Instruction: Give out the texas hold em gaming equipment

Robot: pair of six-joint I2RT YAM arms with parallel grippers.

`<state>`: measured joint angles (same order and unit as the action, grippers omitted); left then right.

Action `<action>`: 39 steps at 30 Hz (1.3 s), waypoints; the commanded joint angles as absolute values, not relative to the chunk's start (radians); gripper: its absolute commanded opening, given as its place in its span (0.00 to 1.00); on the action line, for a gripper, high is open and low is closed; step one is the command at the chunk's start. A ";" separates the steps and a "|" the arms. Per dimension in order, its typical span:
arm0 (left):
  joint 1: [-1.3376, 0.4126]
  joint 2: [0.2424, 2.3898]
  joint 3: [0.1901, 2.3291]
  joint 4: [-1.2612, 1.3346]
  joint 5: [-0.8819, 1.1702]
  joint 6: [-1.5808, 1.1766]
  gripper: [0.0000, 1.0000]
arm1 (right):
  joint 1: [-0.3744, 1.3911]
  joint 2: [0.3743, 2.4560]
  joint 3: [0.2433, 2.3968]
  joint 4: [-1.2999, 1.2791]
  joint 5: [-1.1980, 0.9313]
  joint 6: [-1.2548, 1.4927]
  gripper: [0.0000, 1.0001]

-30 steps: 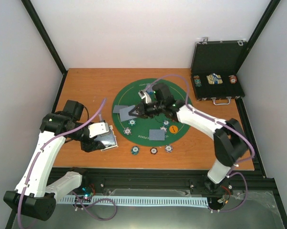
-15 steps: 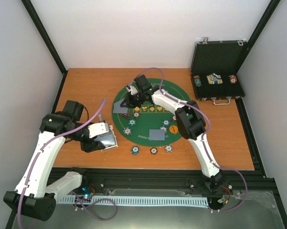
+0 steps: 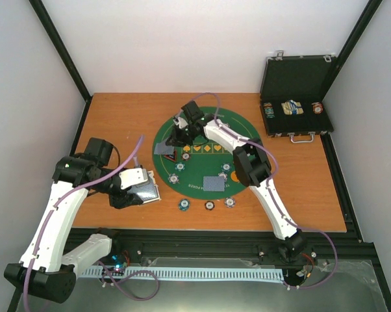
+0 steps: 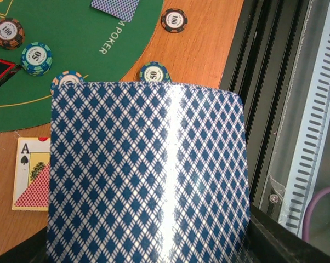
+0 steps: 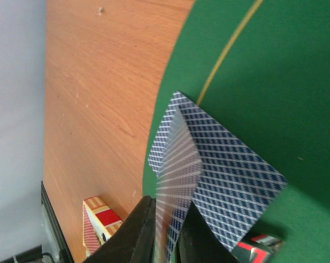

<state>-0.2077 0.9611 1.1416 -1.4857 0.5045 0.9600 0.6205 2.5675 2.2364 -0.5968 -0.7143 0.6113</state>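
Note:
My left gripper (image 3: 138, 190) is shut on a deck of blue-checked playing cards (image 4: 148, 175), off the green mat's (image 3: 205, 140) left edge; the deck hides its fingers. My right gripper (image 5: 168, 219) is opening to let go of one card (image 5: 178, 170), on edge just above a face-down card (image 5: 231, 175) at the mat's left rim (image 3: 164, 149). Another face-down card (image 3: 213, 184) lies at the mat's near side. Striped poker chips (image 3: 184, 205) (image 3: 210, 205) (image 3: 229, 202) sit along the near rim. The black-and-red triangle marker (image 3: 171, 156) and an orange disc (image 3: 235, 161) rest on the mat.
A black case (image 3: 296, 97) stands open at the far right with chips inside. A red-and-yellow card box (image 4: 30, 172) lies on the wood under my left gripper. More chips (image 4: 37, 58) (image 4: 7, 33) sit on the mat's left part. Black rails (image 4: 263, 82) edge the table's near side.
My right arm has swung from the mat's middle to its far left rim, carrying the card. The left arm and its deck have barely moved.

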 commanded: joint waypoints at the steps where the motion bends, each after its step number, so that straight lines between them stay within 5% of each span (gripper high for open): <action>1: -0.208 0.948 1.158 -1.500 0.518 0.953 0.12 | 0.599 2.562 2.261 -0.654 -0.709 0.578 0.17; 4: -0.207 0.947 1.155 -1.497 0.524 0.950 0.12 | 0.592 2.537 2.260 -0.685 -0.689 0.564 0.27; 12: -0.207 0.950 1.159 -1.496 0.531 0.948 0.12 | 0.576 2.443 2.221 -0.793 -0.608 0.477 0.33; 20: -0.207 0.947 1.156 -1.496 0.534 0.945 0.12 | 0.577 2.152 1.888 -0.646 -0.643 0.492 0.41; 29: -0.207 0.942 1.143 -1.483 0.545 0.940 0.12 | 0.694 1.648 1.304 -0.237 -0.736 0.713 0.80; 39: -0.207 0.948 1.137 -1.473 0.557 0.929 0.12 | 0.893 1.480 1.090 -0.005 -0.677 0.887 0.81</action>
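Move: The right hand still has a card between its fingers, and the card already lying at the mat's left edge is about 3 cm below and 2 cm to the left. From this hand the red triangle lies some 4 cm back and level sideways, and the left hand's deck about 29 cm back, 7 cm left and 14 cm higher. From the left hand, the lying card is roughly 29 cm ahead, 5 cm right and 17 cm down. Over the lying card the right hand opens its fingers partway and lets go of its card, drawing off about 4 cm to the right and slightly down as the fingertips dip. It then swings some 24 cm back and 17 cm up towards the deck that the left hand keeps holding out, opening wide as the fingertips tilt up over 20 degrees. ##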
